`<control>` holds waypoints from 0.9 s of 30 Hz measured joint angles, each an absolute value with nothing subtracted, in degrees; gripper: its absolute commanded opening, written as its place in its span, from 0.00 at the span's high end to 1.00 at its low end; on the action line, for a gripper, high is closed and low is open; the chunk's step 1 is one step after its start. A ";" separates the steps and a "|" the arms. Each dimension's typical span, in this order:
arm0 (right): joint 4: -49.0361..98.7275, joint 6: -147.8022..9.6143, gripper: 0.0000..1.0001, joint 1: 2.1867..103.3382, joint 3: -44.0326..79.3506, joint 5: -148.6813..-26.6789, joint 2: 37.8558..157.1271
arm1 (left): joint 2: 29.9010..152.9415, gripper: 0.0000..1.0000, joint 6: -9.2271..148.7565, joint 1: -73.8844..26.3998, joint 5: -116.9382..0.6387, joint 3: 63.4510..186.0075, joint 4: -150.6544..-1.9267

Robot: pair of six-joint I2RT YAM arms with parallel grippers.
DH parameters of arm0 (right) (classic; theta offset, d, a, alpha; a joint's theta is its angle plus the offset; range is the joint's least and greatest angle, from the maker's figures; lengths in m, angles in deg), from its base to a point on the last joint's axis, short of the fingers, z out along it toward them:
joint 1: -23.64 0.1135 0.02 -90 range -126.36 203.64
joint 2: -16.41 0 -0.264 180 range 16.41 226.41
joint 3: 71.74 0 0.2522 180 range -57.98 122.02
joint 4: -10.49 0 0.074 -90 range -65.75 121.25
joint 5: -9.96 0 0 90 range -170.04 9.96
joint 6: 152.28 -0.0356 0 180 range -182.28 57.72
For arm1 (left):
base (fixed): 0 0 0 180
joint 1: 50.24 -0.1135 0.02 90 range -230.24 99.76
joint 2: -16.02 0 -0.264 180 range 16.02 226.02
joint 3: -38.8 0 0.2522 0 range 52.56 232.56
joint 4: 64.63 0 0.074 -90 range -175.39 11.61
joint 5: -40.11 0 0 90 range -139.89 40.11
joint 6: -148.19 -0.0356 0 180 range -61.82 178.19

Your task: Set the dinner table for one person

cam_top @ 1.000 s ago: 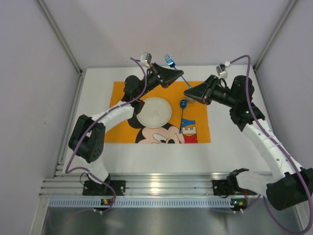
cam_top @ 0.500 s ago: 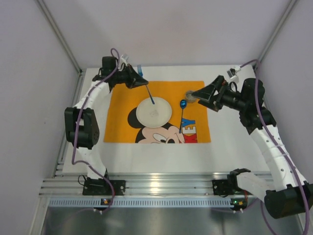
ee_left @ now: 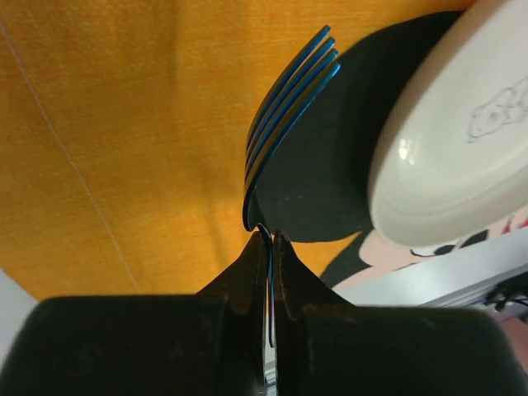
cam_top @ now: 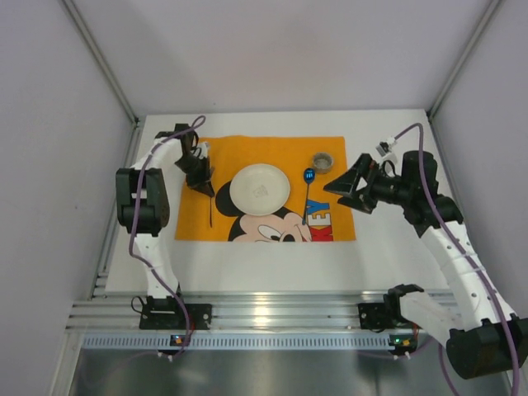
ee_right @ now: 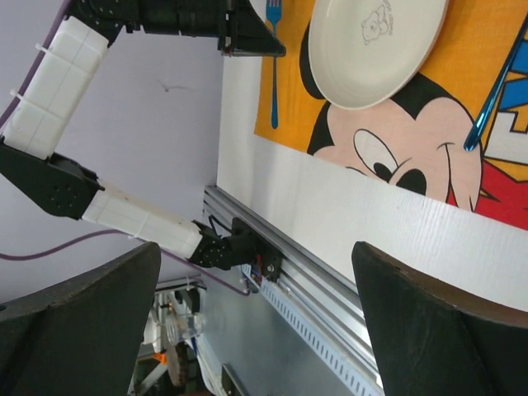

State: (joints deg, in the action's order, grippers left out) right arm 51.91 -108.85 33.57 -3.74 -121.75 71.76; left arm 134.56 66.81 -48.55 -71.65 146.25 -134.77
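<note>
The dinner table [cam_top: 272, 257] is white and carries an orange Mickey Mouse mat [cam_top: 330, 147]. A white plate [cam_top: 261, 189] sits in the mat's middle, and a blue spoon [cam_top: 307, 196] lies to its right. My left gripper [cam_top: 205, 189] is shut on a blue fork [ee_left: 290, 103], low over the mat just left of the plate [ee_left: 455, 153]. The fork [ee_right: 273, 70] runs parallel to the plate's [ee_right: 375, 45] side. Right of the spoon, my right gripper [cam_top: 333, 186] is wide open and holds nothing, its fingers [ee_right: 78, 318] far apart.
A small round grey cup [cam_top: 322, 161] stands on the mat's far right corner, just behind my right gripper. A silver rail [cam_top: 264, 312] runs along the table's near edge with both arm bases on it. White walls enclose the table on three sides.
My left arm swung the fork from the back, across the plate, down to the plate's left side. My right gripper opened, let go of the fork and drew back to the right.
</note>
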 measured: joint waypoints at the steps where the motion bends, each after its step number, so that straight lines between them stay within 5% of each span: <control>1: 52.22 -108.74 0.00 33.57 -4.00 -121.75 71.76 | 135.10 1.00 65.82 -48.50 -70.58 146.25 -134.86; 9: 53.22 -108.17 0.00 33.57 -4.00 -121.75 73.45 | 139.76 1.00 62.48 -48.57 -68.43 146.40 -133.18; 11: 53.35 -107.86 0.00 33.57 -4.00 -121.75 74.36 | 139.71 0.90 62.46 -48.57 -68.39 146.40 -132.74; 16: 53.57 -107.80 0.00 33.57 -4.00 -121.73 75.37 | 137.75 0.39 62.70 -48.35 -67.71 144.74 -129.07; 20: 53.70 -107.67 0.00 33.57 -3.98 -121.69 75.41 | 134.88 0.33 63.22 -48.09 -64.32 142.77 -124.74; 22: 53.75 -107.53 0.00 33.57 -4.00 -121.64 75.41 | 133.77 0.21 63.22 -48.22 -62.49 142.32 -123.50; 27: 54.05 -107.21 0.00 33.57 -4.00 -120.81 75.39 | 129.18 0.19 64.58 -48.33 -57.24 140.46 -120.30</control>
State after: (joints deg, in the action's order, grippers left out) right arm 54.05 -107.21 33.57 -4.00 -120.81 75.39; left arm 129.18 64.58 -48.33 -57.24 140.46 -120.30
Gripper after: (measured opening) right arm 0.996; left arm 0.806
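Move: The left hand still pinches the fork just behind its tines, the tines forward and the handle back. The bare strip of orange placemat where the fork goes is some 5 cm below, 1 cm left and 1 cm back. The plate's middle lies about 15 cm right and 3 cm ahead, and the spoon roughly 29 cm right and 1 cm ahead. From the empty right hand, that strip is about 33 cm left, 14 cm ahead and 26 cm below. The left hand sinks about 4 cm with a slight drift left, bringing the fork down onto the mat left of the plate, pauses there and opens its fingers wide to let go. It then backs off up, forward and left, roughly 4 cm up from its lowest point, tilting about 20 degrees so the fingers swing forward and left, while the open right hand eases down some 2.5 cm, well clear. ##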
